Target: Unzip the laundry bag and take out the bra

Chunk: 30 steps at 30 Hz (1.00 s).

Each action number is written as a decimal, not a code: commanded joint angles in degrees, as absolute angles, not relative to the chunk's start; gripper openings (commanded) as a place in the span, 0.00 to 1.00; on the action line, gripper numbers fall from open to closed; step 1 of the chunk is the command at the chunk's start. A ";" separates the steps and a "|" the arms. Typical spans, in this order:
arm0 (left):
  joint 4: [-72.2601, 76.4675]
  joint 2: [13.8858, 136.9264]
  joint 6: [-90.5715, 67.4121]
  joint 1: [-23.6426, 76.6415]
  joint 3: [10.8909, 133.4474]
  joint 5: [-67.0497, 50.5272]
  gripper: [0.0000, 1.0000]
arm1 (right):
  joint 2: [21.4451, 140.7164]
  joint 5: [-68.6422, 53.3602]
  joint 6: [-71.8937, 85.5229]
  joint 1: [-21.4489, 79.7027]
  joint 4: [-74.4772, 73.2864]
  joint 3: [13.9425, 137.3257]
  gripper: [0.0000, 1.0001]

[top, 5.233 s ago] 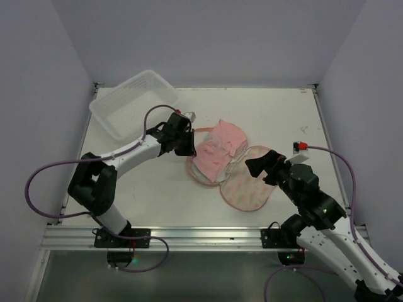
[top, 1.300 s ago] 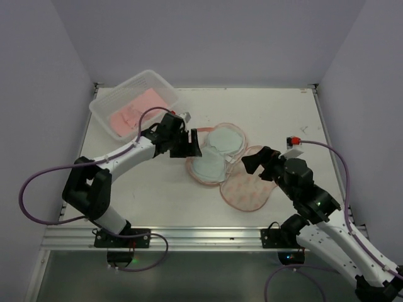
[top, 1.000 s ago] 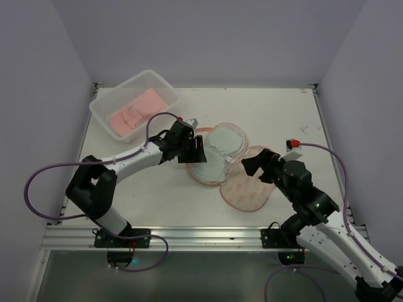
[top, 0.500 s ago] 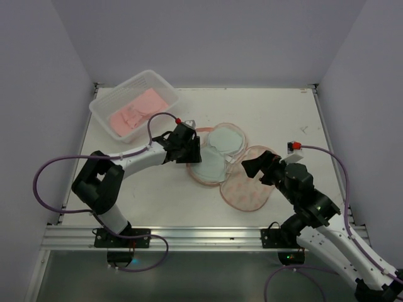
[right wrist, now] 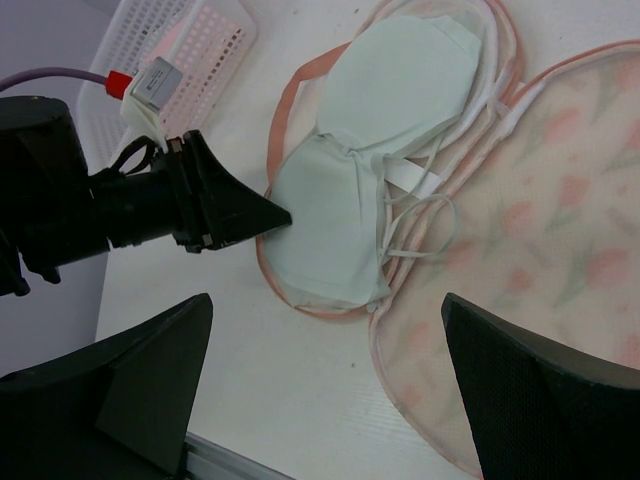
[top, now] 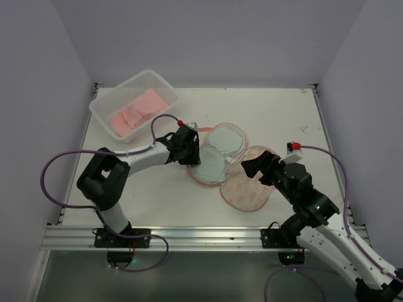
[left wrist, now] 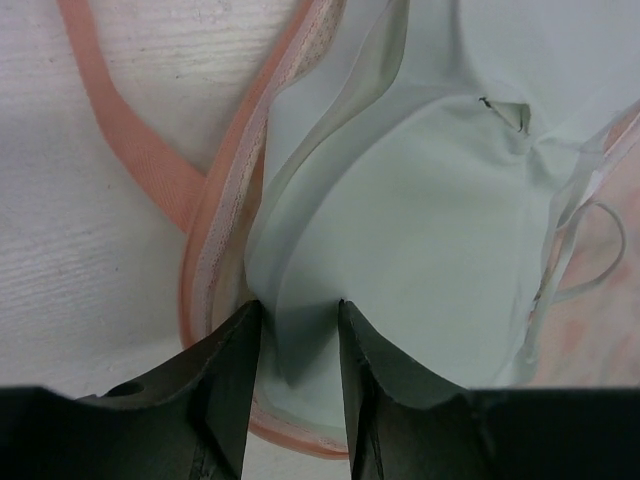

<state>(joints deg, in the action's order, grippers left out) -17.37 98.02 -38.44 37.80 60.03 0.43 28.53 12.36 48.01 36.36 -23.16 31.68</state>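
Observation:
The laundry bag [top: 247, 187] lies unzipped and spread flat mid-table, its printed lid [right wrist: 545, 240] folded towards my right arm. In the other half, inside the pink rim [left wrist: 212, 245], rests the pale mint bra [top: 219, 150], cups up [right wrist: 372, 150]. My left gripper [top: 194, 153] sits at the bra's left edge. Its jaws [left wrist: 292, 312] are closing around a raised fold of the nearer cup [left wrist: 430, 230]. My right gripper [top: 257, 166] hovers open above the lid's left rim and holds nothing [right wrist: 326, 298]. The bag's pink loop [left wrist: 130, 140] trails on the table.
A clear plastic tub [top: 104, 100] stands at the back left with a pink garment [top: 135, 112] inside. Grey walls close in the table on three sides. A metal rail [top: 201, 236] runs along the near edge.
My left gripper has moved down onto the bra's left edge and its jaws have narrowed onto the fabric. A pink garment that lay in the bag is in the tub. The right arm barely moved.

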 commanded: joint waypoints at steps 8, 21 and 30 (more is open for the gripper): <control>-14.15 100.20 -38.59 39.20 61.70 -2.11 0.02 | 27.60 12.13 49.83 36.30 -22.50 30.76 0.99; -20.38 86.75 -21.02 39.02 77.76 1.58 0.00 | 24.17 15.47 49.31 36.30 -24.70 31.99 0.99; -30.23 86.13 -10.90 31.48 99.30 2.48 0.00 | 23.55 16.17 48.16 36.21 -25.49 33.48 0.98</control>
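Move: The left hand's half-open fingers straddle the left edge of the mint bra's near cup. The bra's middle lies about 7 cm to the hand's right, 4 cm ahead and 2 cm down, in the open bag. The folded-back bag flap is about 18 cm right and 7 cm back; the basket, around 25 cm ahead and 22 cm left, is at about hand height. From the right hand, the bra is some 13 cm ahead, 12 cm left and 17 cm down. The left fingers pinch the near cup's left edge, closing fully as the hand sinks about 1.5 cm and eases slightly back and right. Keeping that pinch, the hand then sweeps up, fast, to about 30 cm above its start, carrying the bra and ending some 7 cm farther forward, while the wrist tips the fingers up and outward by about 40 degrees. ##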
